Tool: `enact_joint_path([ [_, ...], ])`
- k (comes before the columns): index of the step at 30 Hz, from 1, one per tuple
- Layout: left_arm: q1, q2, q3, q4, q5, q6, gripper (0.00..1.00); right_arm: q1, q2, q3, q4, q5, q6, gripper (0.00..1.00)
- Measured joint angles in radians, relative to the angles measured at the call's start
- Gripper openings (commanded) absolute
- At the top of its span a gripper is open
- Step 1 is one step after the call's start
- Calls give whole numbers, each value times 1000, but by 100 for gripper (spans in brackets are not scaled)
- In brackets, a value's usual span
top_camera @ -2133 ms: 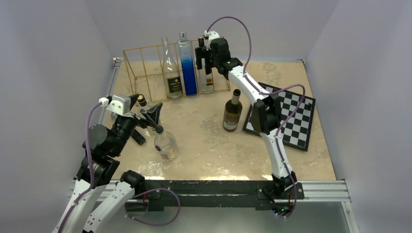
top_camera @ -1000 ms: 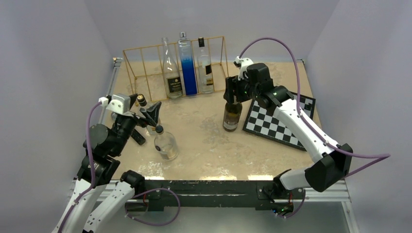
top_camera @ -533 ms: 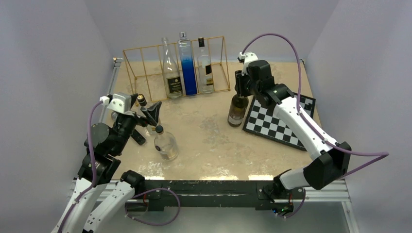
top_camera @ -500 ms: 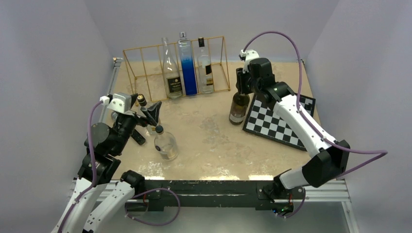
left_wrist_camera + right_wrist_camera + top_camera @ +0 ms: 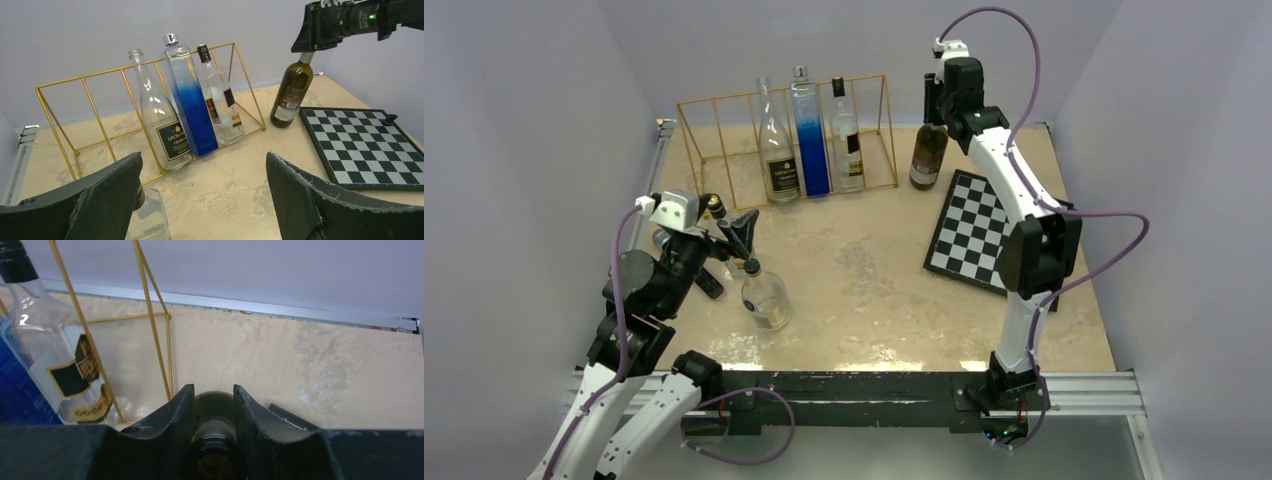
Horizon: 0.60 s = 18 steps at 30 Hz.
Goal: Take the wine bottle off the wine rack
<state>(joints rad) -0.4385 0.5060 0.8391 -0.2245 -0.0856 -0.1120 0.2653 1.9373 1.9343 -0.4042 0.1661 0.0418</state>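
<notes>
The gold wire wine rack [image 5: 724, 97] [image 5: 100, 75] stands at the back of the table. It holds a clear labelled bottle [image 5: 776, 150], a blue bottle [image 5: 809, 130] and a clear black-capped bottle [image 5: 847, 140]. A dark green wine bottle [image 5: 927, 155] [image 5: 291, 95] [image 5: 214, 405] stands slightly tilted just outside the rack's right end. My right gripper [image 5: 936, 100] [image 5: 210, 390] is shut on its neck from above. My left gripper [image 5: 727, 255] [image 5: 202, 156] is open and holds nothing. One of its fingers is beside the cap of a clear bottle [image 5: 766, 298] [image 5: 147, 215] standing on the table.
A black-and-white chessboard [image 5: 984, 230] [image 5: 365, 150] lies flat at the right, close to the dark bottle's base. Grey walls close in the table on the left, back and right. A metal rail runs along the near edge by the arm bases.
My right gripper shut on the dark bottle's neck in the middle of the table, then carried it back and right to beside the rack's end. The left arm barely moved.
</notes>
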Motion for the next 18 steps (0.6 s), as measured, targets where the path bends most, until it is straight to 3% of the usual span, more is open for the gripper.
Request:
enact_joint_path([
  [4,0,2,0,0,0,0,97,-20,95,99,2,-3,10,0],
  [6,0,4,0,0,0,0,97,-27,104,110,0,-5,21,7],
  [16,0,7,0,0,-2,0,97,-36,103,115,18,0,26,68],
  [18,0,6,0,0,-3,0,97,-35,103,127,27,2,28,74],
])
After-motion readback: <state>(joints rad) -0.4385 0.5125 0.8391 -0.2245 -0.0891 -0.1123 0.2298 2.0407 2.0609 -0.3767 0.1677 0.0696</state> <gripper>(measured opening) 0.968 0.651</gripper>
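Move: The right hand already holds the wine bottle by its neck; the patch of table it is to stand on lies about 3 cm ahead, 1 cm to the right and 28 cm below. The rack's right end is some 10 cm ahead and 7 cm left, the black-capped clear bottle about 5 cm ahead and 20 cm left, the chessboard's middle 14 cm back and 24 cm right. From the left hand that patch lies roughly 33 cm ahead, 50 cm right, 35 cm below. The right hand, still pinching the wine bottle's neck, finishes its carry beside the rack's right end with about 3 cm forward, easing some 1 cm to the right and just under 1 cm down so that the bottle comes more upright on the table, then almost stops. There the fingers open from their narrow grip to roughly two thirds, letting go of the neck on both sides, and the hand starts upward by about 1 cm. ##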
